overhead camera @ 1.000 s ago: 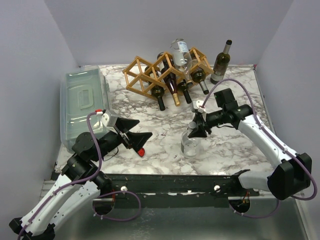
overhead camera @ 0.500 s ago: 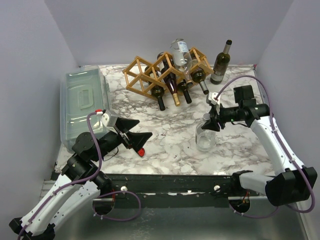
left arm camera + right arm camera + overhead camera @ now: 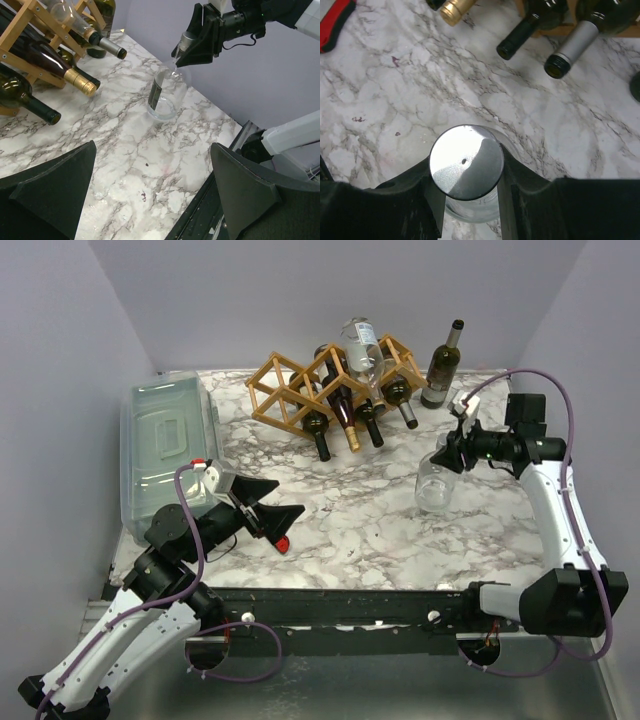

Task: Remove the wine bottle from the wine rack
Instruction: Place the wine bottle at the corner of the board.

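Observation:
The wine bottle [image 3: 433, 490] is clear glass with a silver cap [image 3: 466, 161] and stays upright at the right of the marble table. Its base is at or just above the surface; I cannot tell which. My right gripper [image 3: 452, 452] is shut on its neck just under the cap, also seen as the right gripper [image 3: 466, 172]. The left wrist view shows that bottle [image 3: 162, 95] in front of the right gripper [image 3: 192, 50]. The wine rack [image 3: 300, 390], a tan lattice, stands at the back, apart from it. My left gripper [image 3: 288, 498] is open over the front left, empty.
Several dark bottles [image 3: 340, 415] lie in the rack, necks toward me, with a clear bottle [image 3: 362, 350] lying on top. A dark green bottle [image 3: 443, 365] stands at the back right. A clear lidded bin [image 3: 165, 450] fills the left side. A red object [image 3: 283, 543] lies under the left gripper.
My right arm has carried the clear wine bottle from the front middle of the table rightward and toward the back. The left arm has not moved.

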Robot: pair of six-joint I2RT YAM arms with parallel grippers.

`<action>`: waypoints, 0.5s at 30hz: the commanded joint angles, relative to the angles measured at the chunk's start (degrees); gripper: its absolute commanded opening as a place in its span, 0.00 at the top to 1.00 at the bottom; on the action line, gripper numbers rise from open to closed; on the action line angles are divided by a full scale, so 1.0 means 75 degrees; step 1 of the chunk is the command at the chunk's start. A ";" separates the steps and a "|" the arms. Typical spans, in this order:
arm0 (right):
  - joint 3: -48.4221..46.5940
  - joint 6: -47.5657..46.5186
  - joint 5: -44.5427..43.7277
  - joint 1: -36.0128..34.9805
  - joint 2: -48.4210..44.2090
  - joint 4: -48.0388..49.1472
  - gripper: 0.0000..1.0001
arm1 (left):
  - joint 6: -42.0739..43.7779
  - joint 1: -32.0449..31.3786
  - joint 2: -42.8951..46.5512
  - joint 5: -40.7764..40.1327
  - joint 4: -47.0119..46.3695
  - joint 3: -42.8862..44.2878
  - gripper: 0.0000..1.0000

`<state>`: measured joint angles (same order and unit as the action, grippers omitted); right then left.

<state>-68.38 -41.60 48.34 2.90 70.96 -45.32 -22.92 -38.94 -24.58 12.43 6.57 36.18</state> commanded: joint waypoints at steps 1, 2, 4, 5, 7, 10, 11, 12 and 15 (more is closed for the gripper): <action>-0.0434 0.0507 -0.0018 0.0502 0.0126 0.1332 1.00 | -0.0003 0.0046 0.0103 0.0069 0.0109 -0.0103 0.01; -0.0444 0.0568 -0.0043 0.0615 0.0181 0.1485 1.00 | -0.0003 0.0048 0.0124 0.0060 0.0109 -0.0116 0.01; -0.0469 0.0656 -0.0081 0.0792 0.0270 0.1731 1.00 | -0.0003 0.0041 0.0162 0.0048 0.0125 -0.0137 0.01; -0.0457 0.0720 -0.0109 0.0858 0.0305 0.1858 1.00 | -0.0003 0.0041 0.0172 0.0043 0.0120 -0.0157 0.01; -0.0447 0.0864 -0.0231 0.0988 0.0402 0.2137 1.00 | 0.0017 0.0050 0.0212 0.0029 0.0128 -0.0174 0.01; -0.0377 0.1178 -0.0385 0.1172 0.0508 0.2694 1.00 | 0.0032 0.0050 0.0253 0.0007 0.0155 -0.0209 0.01; -0.0364 0.1262 -0.0478 0.1203 0.0556 0.2843 1.00 | 0.0032 0.0056 0.0264 0.0001 0.0156 -0.0211 0.01; -0.0363 0.1343 -0.0560 0.1236 0.0615 0.3016 1.00 | 0.0043 0.0052 0.0273 0.0007 0.0172 -0.0214 0.01; -0.0363 0.1598 -0.0853 0.1296 0.0816 0.3542 1.00 | 0.0061 0.0051 0.0311 0.0001 0.0188 -0.0237 0.01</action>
<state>-68.38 -33.45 43.24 11.77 76.62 -31.53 -22.92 -38.94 -23.11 12.40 7.03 34.92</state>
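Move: From my right hand, which holds the clear wine bottle upright by its capped neck, the board's far right corner lies about 36 cm ahead, 30 cm to the right and 27 cm below. The standing green bottle is some 30 cm ahead and 4 cm right, the silver-necked bottle in the rack about 27 cm ahead and 9 cm left. From my idle left hand, that corner is roughly 50 cm ahead and 69 cm right. With my right fingers still shut around the neck, I carry the hanging clear bottle out over the bare marble, about 7 cm to the right and 6 cm forward together, towards the far right corner of the board. I stay almost level and swing the hand clockwise by some 15 degrees on the way. ##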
